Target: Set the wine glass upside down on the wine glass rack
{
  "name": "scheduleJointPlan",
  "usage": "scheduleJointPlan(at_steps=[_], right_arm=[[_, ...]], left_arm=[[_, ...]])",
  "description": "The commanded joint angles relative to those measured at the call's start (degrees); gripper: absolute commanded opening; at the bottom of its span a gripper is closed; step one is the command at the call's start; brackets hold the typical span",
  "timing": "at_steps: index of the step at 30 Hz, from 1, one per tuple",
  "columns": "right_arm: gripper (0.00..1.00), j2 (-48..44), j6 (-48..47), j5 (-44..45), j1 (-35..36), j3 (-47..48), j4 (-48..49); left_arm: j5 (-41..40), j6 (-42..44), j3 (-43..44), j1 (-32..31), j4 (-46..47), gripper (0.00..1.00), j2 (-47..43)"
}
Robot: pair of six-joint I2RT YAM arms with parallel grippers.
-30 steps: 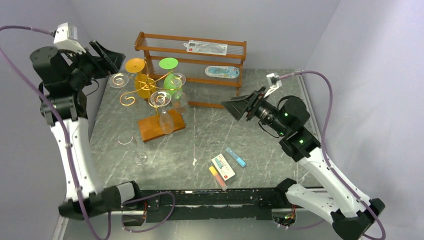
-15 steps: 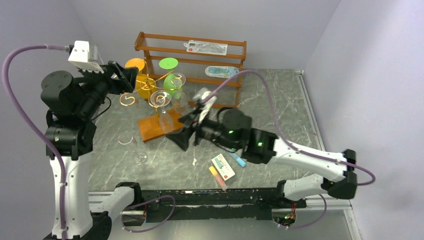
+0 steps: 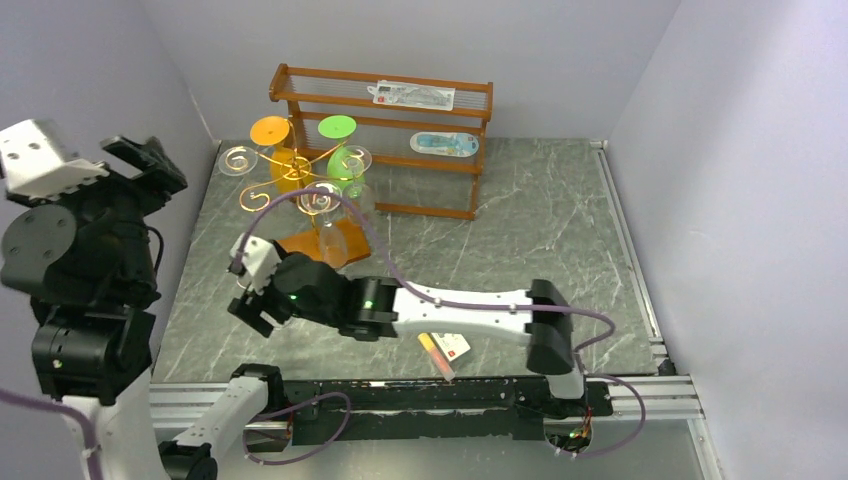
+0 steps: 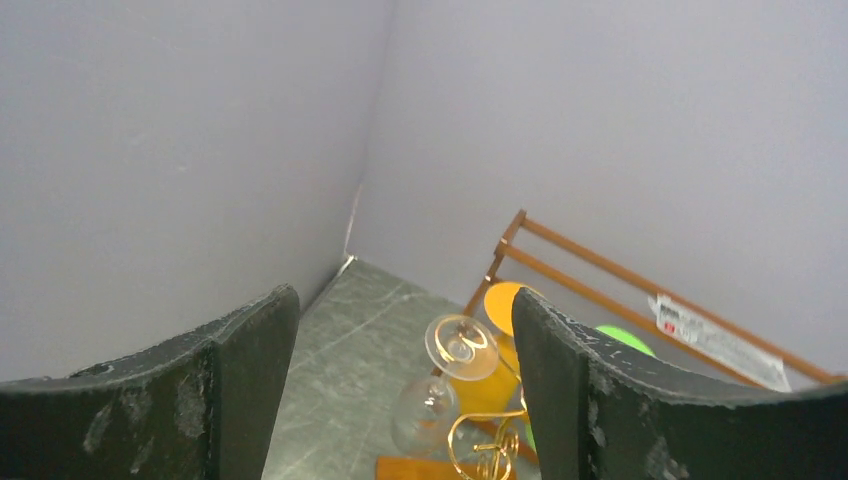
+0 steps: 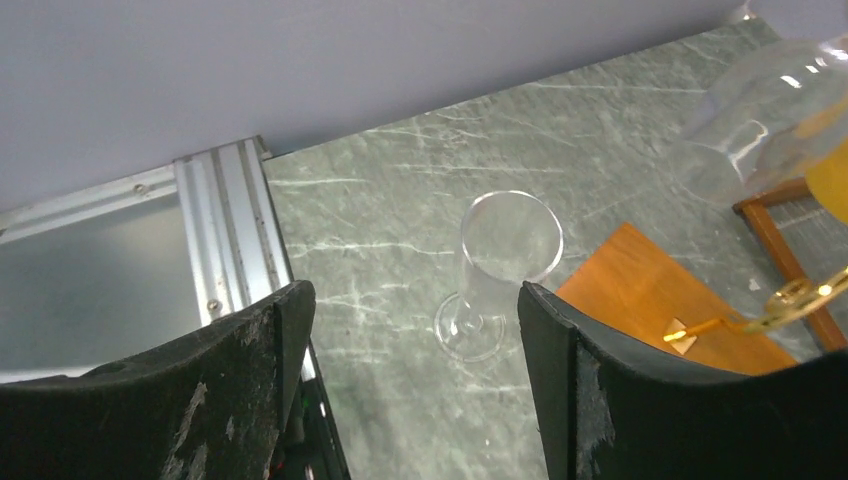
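A clear wine glass stands upright on the grey marble table, just beyond my open right gripper and apart from its fingers. In the top view my right gripper hides this glass. The wine glass rack is gold wire on a wooden base. It carries hanging clear glasses, an orange glass and a green glass. My left gripper is raised high at the left wall, open and empty. In its wrist view, a hung clear glass shows beyond the left gripper.
A two-tier wooden shelf holding packets stands behind the rack. Small packets lie near the front edge. An aluminium rail borders the table's front side beside the glass. Walls close in on the left, back and right.
My right arm swung from the right side across the table to the front left, down near the standing glass. My left arm drew back from the rack toward the left wall.
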Motion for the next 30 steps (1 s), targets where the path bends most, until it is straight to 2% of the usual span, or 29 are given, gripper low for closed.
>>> scheduleJointPlan(at_steps=[1,7,14,27,30], right_arm=[[0.78,8.39,-1.35,3.44,-0.19,10.69,-6.81],[0.74,21.76,-1.15,7.84,-0.52,29.73,-17.28],[0.74,24.17,1.3,8.01,-1.68,31.22,-19.0],[0.41,24.6,0.07,2.23,-1.76,28.82,-21.35],[0.28,23.77,0.73,2.75,-1.74,27.69,-21.39]], left_arm=[[-7.88,1.38,3.7,-2.29,-2.14,0.82,-0.83],[-7.4,1.58,2.74,-3.05,-1.69,0.82,-0.83],[-6.43,1.5,1.67,-3.32,-1.41,0.81,0.26],[-6.12,2.53,-0.04,-3.67,-0.03,0.81,-0.13],[-5.61,2.72,-0.33,-3.75,0.27,0.81,-0.16]])
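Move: The right hand is after the last upright wine glass, its middle about 7 cm ahead, 4 cm to the left and some 17 cm below. The rack's wooden base lies roughly 22 cm ahead, 7 cm right and 28 cm down; the nearest hanging clear glass is about 18 cm ahead, 11 cm right and 7 cm below. From the left hand, the upright wine glass is 2 cm back, 8 cm right, 42 cm below. The right hand sinks about 9 cm, going left and forward, closing its fingers astride the wine glass's near rim. ##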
